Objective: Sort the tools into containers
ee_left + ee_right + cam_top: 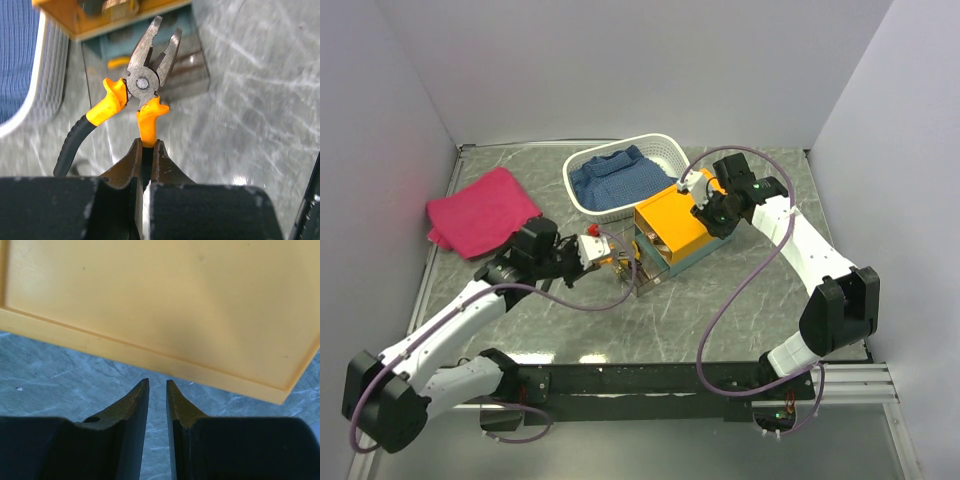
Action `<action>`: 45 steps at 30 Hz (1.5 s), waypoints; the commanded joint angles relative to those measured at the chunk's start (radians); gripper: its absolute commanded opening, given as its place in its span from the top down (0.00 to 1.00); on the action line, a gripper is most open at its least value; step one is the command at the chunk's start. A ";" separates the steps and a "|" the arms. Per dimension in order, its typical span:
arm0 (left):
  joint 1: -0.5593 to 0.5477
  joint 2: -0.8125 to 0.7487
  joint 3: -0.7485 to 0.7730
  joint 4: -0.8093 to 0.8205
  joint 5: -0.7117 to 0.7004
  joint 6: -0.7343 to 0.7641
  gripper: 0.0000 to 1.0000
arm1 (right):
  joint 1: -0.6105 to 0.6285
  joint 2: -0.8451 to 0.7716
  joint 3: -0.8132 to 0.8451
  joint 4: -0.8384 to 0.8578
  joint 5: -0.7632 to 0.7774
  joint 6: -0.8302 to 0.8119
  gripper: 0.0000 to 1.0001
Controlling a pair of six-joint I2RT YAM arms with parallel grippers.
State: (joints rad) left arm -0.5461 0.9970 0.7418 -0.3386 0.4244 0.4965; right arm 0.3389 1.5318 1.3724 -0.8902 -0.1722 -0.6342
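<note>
The orange-yellow box (pixel 672 225) with a teal-grey base stands mid-table, its clear drawer (pixel 653 272) pulled out toward me. My left gripper (pixel 610 258) is shut on one orange handle of the pliers (pixel 628 272) and holds them just in front of the drawer. In the left wrist view the gripper (pixel 148 142) clamps the handle, and the grey nose of the pliers (pixel 143 82) points at the drawer (pixel 190 75) under the box (pixel 85 20). My right gripper (pixel 705 215) sits at the box's far right side. In the right wrist view it (pixel 157 382) is nearly closed and empty beside the lid (pixel 165 300).
A white basket (pixel 665 145) holding a blue cloth (pixel 615 180) stands right behind the box; its rim shows in the left wrist view (pixel 45 85). A pink cloth (pixel 480 210) lies at the far left. Grey walls enclose the table.
</note>
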 commanded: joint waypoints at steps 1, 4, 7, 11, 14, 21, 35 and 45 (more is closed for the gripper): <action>0.005 0.081 0.065 0.119 0.164 0.063 0.99 | -0.009 -0.019 0.017 0.014 0.010 -0.015 0.72; 0.009 0.179 0.126 0.078 0.174 0.192 0.99 | -0.008 -0.024 0.024 0.010 0.014 -0.016 0.72; 0.020 0.265 0.218 -0.032 0.218 0.342 0.99 | -0.008 -0.035 0.013 0.010 0.016 -0.019 0.72; 0.023 0.395 0.364 -0.242 0.257 0.554 0.97 | -0.009 -0.050 -0.010 0.014 0.020 -0.022 0.73; 0.021 0.483 0.481 -0.417 0.272 0.678 0.97 | -0.009 -0.056 -0.019 0.017 0.022 -0.025 0.72; 0.009 0.600 0.591 -0.612 0.248 0.856 0.99 | -0.017 -0.058 -0.027 0.022 0.016 -0.025 0.73; -0.046 0.765 0.732 -0.655 0.169 0.853 0.96 | -0.028 -0.055 -0.030 0.022 0.007 -0.027 0.73; -0.077 0.950 0.896 -0.726 0.111 0.863 0.93 | -0.046 -0.068 -0.055 0.023 0.002 -0.028 0.73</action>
State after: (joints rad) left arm -0.6151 1.9251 1.5696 -1.0294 0.5457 1.3293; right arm 0.3096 1.5192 1.3327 -0.8833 -0.1654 -0.6529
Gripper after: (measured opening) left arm 0.063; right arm 0.271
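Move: The open clear drawer, where the held orange-and-black pliers are going, has its middle roughly 10 cm to the left hand's right, 6 cm ahead and 13 cm below. The orange cabinet stands beyond it, about 21 cm right and 13 cm ahead of that hand; the hammer lies some 8 cm left and 8 cm ahead, 15 cm down. From the right hand the drawer is about 20 cm left, 3 cm back and 13 cm lower. Forward and to the right goes the left hand, about 5 cm each way, then it sinks while easing back a little, and finally pushes forward, right and down again, ending some 8 cm lower over the open drawer. On the way it swings clockwise by about 45 degrees and rolls its left side up, fingers still shut on one handle of the pliers, jaws leading. ##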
